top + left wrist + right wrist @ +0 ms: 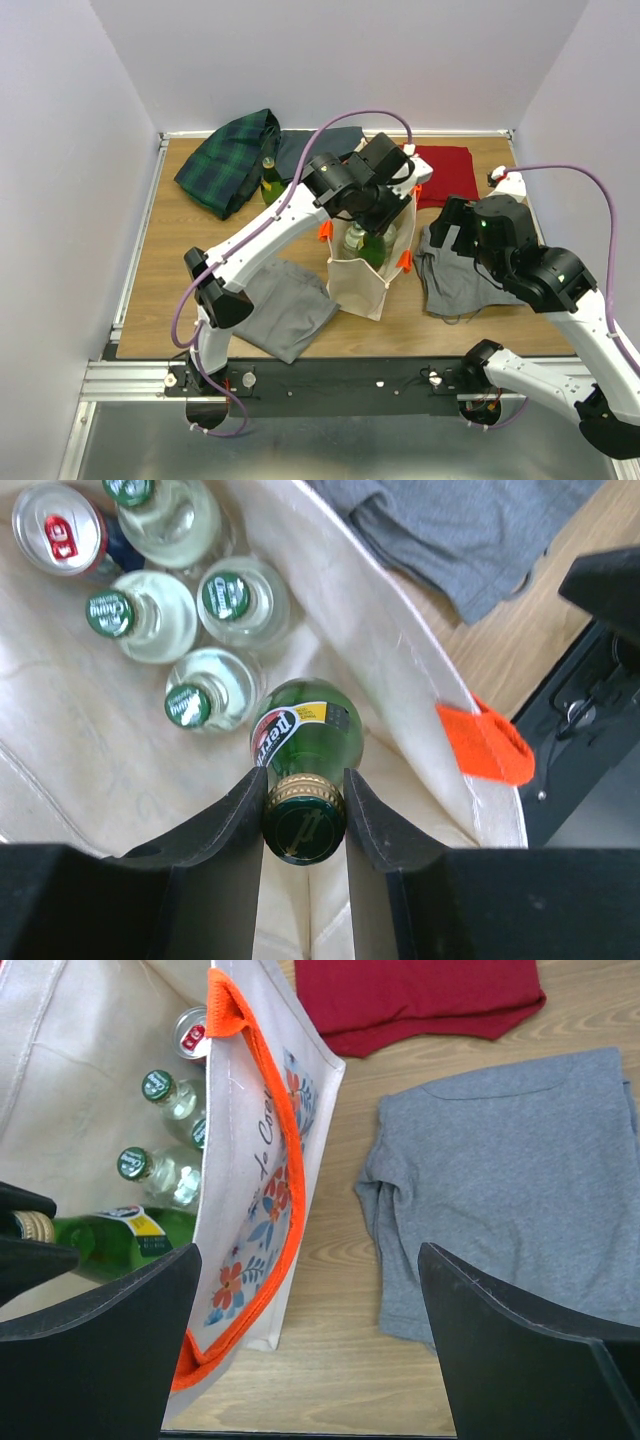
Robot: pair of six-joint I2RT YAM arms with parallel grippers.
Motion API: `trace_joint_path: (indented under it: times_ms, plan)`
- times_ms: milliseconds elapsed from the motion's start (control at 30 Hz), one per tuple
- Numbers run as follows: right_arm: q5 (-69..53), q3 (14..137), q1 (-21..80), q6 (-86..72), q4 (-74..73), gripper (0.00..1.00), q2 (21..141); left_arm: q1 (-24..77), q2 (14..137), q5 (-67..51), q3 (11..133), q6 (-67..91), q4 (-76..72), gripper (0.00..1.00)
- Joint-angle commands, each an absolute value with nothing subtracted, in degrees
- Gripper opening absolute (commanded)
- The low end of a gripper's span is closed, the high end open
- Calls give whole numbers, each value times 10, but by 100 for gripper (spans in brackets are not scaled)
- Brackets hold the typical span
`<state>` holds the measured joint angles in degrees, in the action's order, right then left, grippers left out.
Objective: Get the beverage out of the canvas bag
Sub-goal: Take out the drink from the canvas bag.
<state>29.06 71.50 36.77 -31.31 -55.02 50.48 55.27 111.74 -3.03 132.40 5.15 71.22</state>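
Observation:
The cream canvas bag (358, 285) with orange handles (485, 745) stands upright mid-table. Inside it, a green glass beverage bottle (305, 725) leans among clear bottles with green caps (150, 620) and a can (58, 525). My left gripper (305, 785) reaches down into the bag's mouth and is shut on the green bottle's neck, just below its cap. My right gripper (310, 1300) hovers beside the bag's right wall (255, 1150), open. The bag's orange-trimmed edge lies near its left finger, and nothing is gripped.
A grey shirt (460, 275) lies right of the bag and a grey cloth (285, 305) lies to its left. At the back are a red cloth (445, 175), a plaid cloth (228, 160) and a lone bottle (270, 180) standing on the table.

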Motion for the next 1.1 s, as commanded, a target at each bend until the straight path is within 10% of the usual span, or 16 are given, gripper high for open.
trace_joint_path:
  times_ms: [0, 1067]
  plan:
    - [278, 712, 371, -329, -536, 98, 495, 555, 1046, -47, 1332, 54, 682, 0]
    - [267, 702, 371, -334, -526, 97, 492, 549, 972, 108, 1343, 54, 584, 0]
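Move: The left hand already pinches the green bottle by its cap inside the canvas bag, its body hanging with its middle about 12 cm straight below. The clear bottles stay clustered some 8 cm ahead, straight on and 18 cm down; the bag's left orange handle is roughly 11 cm left, level fore-and-aft and 4 cm lower. The green bottle already out stands about 21 cm ahead, 25 cm left and 17 cm below. From the waiting right hand, the held bottle is some 14 cm left, 2 cm ahead and 13 cm down. Keeping its pinch on the cap, the left hand eases about 1 cm back and a little left, then lifts the green bottle up through the bag, away from the clear bottles below, rising about 8 cm in all with a brief slackening midway. On the later part of the climb it curves forward and farther left, some 3 cm left altogether, towards the side where the first green bottle stands, while the wrist tips the fingers up and round by roughly 15 degrees. ##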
